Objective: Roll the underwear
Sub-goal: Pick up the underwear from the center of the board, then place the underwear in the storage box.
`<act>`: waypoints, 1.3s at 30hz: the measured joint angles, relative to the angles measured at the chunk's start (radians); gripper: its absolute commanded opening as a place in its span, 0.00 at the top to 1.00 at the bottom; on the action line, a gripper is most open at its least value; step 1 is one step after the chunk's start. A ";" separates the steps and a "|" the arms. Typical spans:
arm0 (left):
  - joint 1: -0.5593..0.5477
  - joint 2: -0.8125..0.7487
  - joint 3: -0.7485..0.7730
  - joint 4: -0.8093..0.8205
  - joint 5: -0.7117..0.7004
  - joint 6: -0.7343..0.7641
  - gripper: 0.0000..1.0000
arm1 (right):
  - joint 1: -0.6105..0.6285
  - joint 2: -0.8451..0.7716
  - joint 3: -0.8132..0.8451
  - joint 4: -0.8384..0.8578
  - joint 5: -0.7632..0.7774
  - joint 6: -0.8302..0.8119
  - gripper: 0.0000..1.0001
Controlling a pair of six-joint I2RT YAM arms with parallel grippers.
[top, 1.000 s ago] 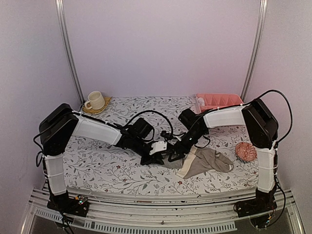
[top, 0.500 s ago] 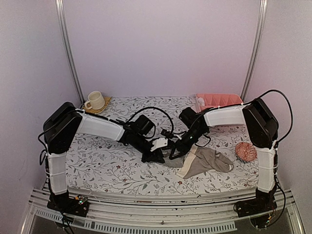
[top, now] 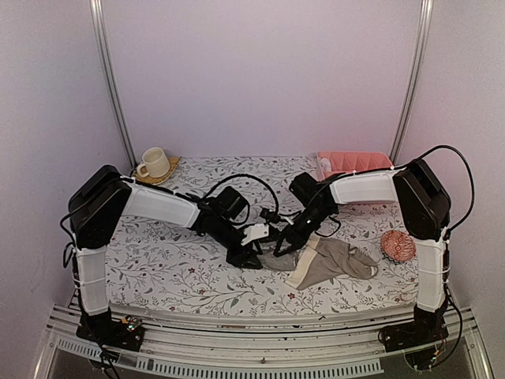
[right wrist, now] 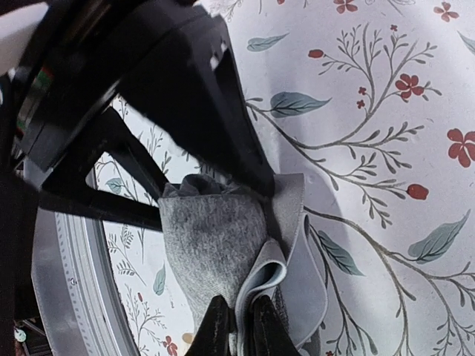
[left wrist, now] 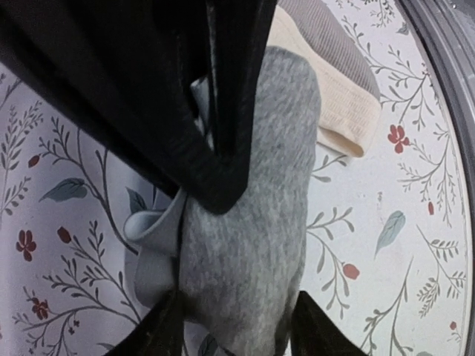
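The grey underwear [top: 275,260] lies as a loose roll at mid-table, its white edging [right wrist: 297,259] folded along one side. My left gripper [top: 254,254] is open, and its two fingers stand on either side of the grey roll [left wrist: 252,245] in the left wrist view [left wrist: 236,332]. My right gripper [top: 282,245] reaches in from the other side. In the right wrist view it [right wrist: 241,328] is shut on a fold of the white edging. The taupe underwear [top: 335,261] lies flat just right of the roll, with its cream waistband [left wrist: 334,100] towards it.
A pink patterned round dish sits near the right arm's upright. A pink basket [top: 353,163] stands at the back right. At the back left a cream cup [top: 154,163] rests on a saucer. The floral cloth [top: 166,260] covers the table.
My left gripper has opened around the grey roll. My right gripper has closed onto the roll's white edge. Both arms shifted only slightly.
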 measured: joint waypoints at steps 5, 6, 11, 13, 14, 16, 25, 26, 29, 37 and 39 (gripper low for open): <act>0.039 -0.051 -0.038 -0.021 -0.065 -0.031 0.17 | 0.001 -0.005 0.000 -0.001 0.005 -0.012 0.98; 0.051 -0.077 -0.050 -0.025 -0.074 -0.035 0.13 | 0.001 -0.008 0.000 -0.001 0.010 -0.013 0.97; 0.084 -0.246 -0.111 -0.017 -0.110 -0.052 0.02 | -0.007 -0.034 0.000 0.003 0.046 -0.006 0.98; 0.090 -0.321 -0.139 -0.003 -0.118 -0.054 0.02 | -0.014 -0.053 0.000 0.008 0.069 0.008 0.98; 0.096 -0.358 -0.157 0.011 -0.122 -0.055 0.02 | -0.021 -0.067 0.000 0.012 0.083 0.017 0.98; 0.118 -0.425 -0.200 0.046 -0.134 -0.056 0.01 | -0.035 -0.103 0.000 0.029 0.113 0.035 0.98; 0.180 -0.502 -0.370 0.169 -0.146 -0.074 0.01 | -0.112 -0.275 0.059 0.161 0.280 0.155 0.98; 0.180 -0.502 -0.383 0.180 -0.139 -0.077 0.02 | -0.132 -0.290 0.060 0.185 0.296 0.173 0.98; 0.180 -0.503 -0.398 0.195 -0.117 -0.085 0.02 | -0.206 -0.305 0.077 0.251 0.341 0.224 0.98; 0.181 -0.552 -0.452 0.257 -0.091 -0.092 0.01 | -0.370 -0.245 0.183 0.373 0.546 0.321 0.98; 0.181 -0.556 -0.459 0.271 -0.090 -0.092 0.01 | -0.395 -0.193 0.235 0.392 0.612 0.346 0.98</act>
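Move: The right fingers are already shut on the grey underwear roll. The pink compartment box it heads for lies about 30 cm ahead of the right hand and some 27 cm to its right, near its height. The brown cloth lies roughly 13 cm to that hand's right, 2 cm back and 3 cm lower. From the left hand, half open around the roll's other end, the roll's middle is about 3 cm right and 1 cm ahead. Still pinching the grey roll, the right hand lifts it off the board, then swings it fast forward, up and to the right towards the pink box, about 28 cm out and 20 cm up, while the wrist tips up and turns clockwise. The left fingers open fully and come free of the roll as that hand withdraws about 10 cm left and 10 cm up. ##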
